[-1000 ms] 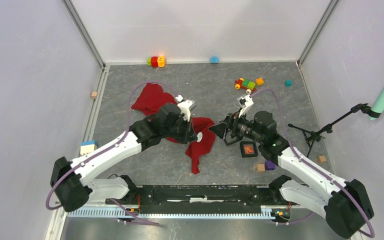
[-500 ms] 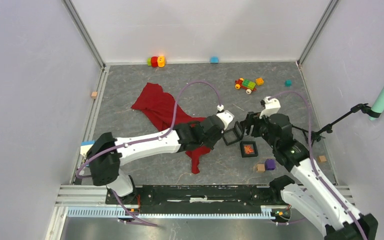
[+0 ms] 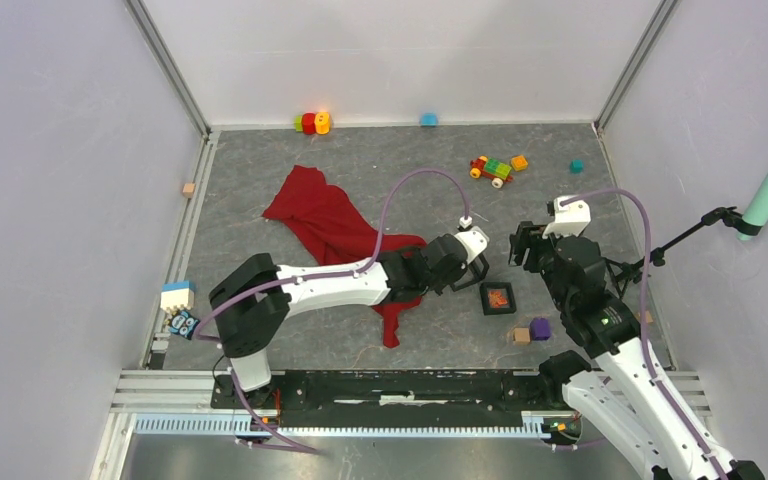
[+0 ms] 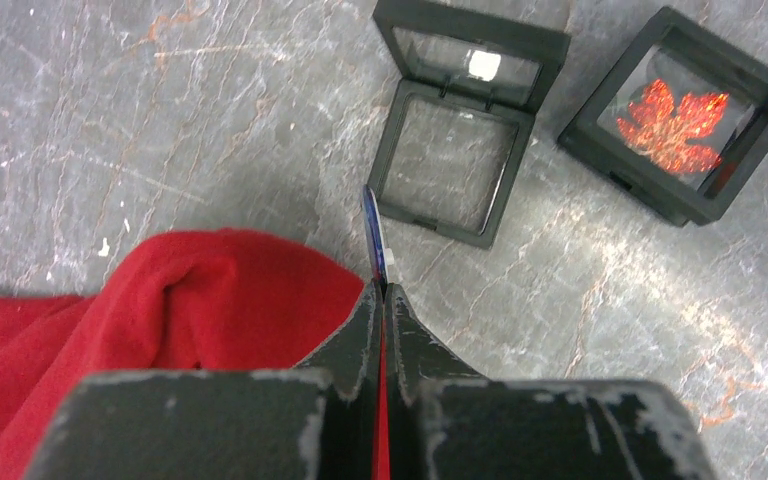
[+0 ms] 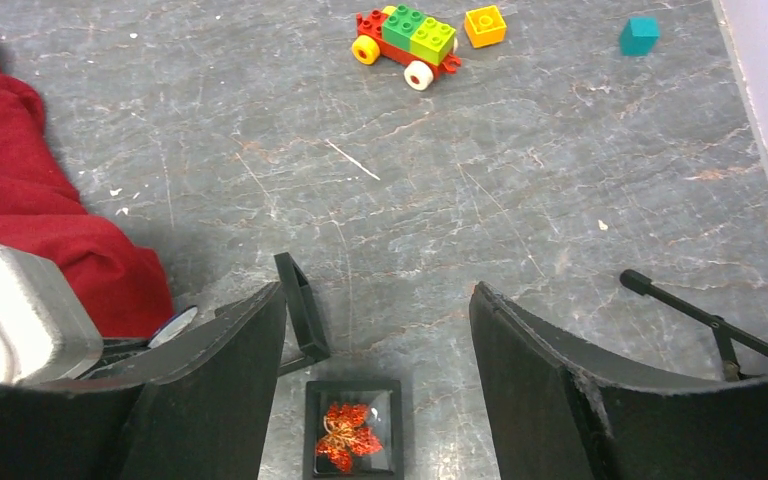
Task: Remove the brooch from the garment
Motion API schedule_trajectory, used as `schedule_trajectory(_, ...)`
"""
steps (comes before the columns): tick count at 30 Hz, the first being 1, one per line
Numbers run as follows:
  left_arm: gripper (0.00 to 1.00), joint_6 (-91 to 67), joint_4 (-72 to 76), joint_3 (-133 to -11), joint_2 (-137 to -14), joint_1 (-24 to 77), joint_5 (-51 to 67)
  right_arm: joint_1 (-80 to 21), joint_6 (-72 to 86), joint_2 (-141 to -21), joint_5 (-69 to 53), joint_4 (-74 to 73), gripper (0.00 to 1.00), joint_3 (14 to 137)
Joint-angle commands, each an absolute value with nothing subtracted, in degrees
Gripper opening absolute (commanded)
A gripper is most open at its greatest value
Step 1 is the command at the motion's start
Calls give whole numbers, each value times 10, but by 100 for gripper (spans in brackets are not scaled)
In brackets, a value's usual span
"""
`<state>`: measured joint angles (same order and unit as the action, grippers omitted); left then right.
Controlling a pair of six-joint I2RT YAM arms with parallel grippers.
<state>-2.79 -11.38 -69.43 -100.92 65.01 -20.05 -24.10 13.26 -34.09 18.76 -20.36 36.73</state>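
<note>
The deep-red garment (image 3: 325, 220) lies crumpled left of centre on the grey table; part of it fills the lower left of the left wrist view (image 4: 190, 300). My left gripper (image 4: 382, 288) is shut on the brooch (image 4: 372, 235), a thin round badge seen edge-on, held clear of the cloth. In front of it lies an open, empty black display box (image 4: 455, 150). In the top view this gripper (image 3: 477, 268) sits just right of the garment. My right gripper (image 5: 378, 290) is open and empty, hovering behind and to the right of a closed box holding a red leaf (image 5: 350, 438).
The leaf box (image 3: 497, 298) sits by a purple cube (image 3: 540, 328) and a wooden cube (image 3: 520, 335). A brick toy car (image 3: 491, 169) and a teal cube (image 3: 577, 166) lie further back. A black stand (image 3: 650, 260) reaches in from the right.
My left arm has swung right, off the garment, carrying the brooch to the open box. My right arm has pulled back to the right, away from that box.
</note>
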Motion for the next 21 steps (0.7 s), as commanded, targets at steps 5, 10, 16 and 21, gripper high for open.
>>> schedule_trajectory(5,2,17,-63,-756,-1063,658,-197,-240,106,-310,227,-197,73,385)
schedule_trajectory(10,2,20,-63,-771,-1089,659,-198,-240,98,-281,259,-200,72,387)
schedule_trajectory(16,2,29,-69,-789,-1114,662,-207,-240,94,-251,275,-199,72,393)
schedule_trajectory(21,2,32,-73,-796,-1130,663,-206,-240,96,-250,274,-200,71,391)
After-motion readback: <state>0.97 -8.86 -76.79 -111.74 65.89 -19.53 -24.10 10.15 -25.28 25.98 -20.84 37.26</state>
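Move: The open, empty box, its lid standing up on the far right side, lies roughly 6 cm to the right of the left hand, 2 cm ahead and 8 cm below its brooch-holding tips. The leaf box is at the same depth, about 14 cm right and 3 cm back; the garment's middle is some 17 cm left and 5 cm ahead. From the right hand, the open box lies around 9 cm left, 2 cm ahead and 20 cm below. The round brooch, still pinched by its edge in the shut left fingers, is carried about 5 cm to the right and down towards the open box, its attitude almost unchanged; the sideways travel slows while the sinking goes on. The empty right hand, its fingers staying apart, clears off upward and right by some 5 cm with a little draw back, its fingers tipping up about 10 degrees. ##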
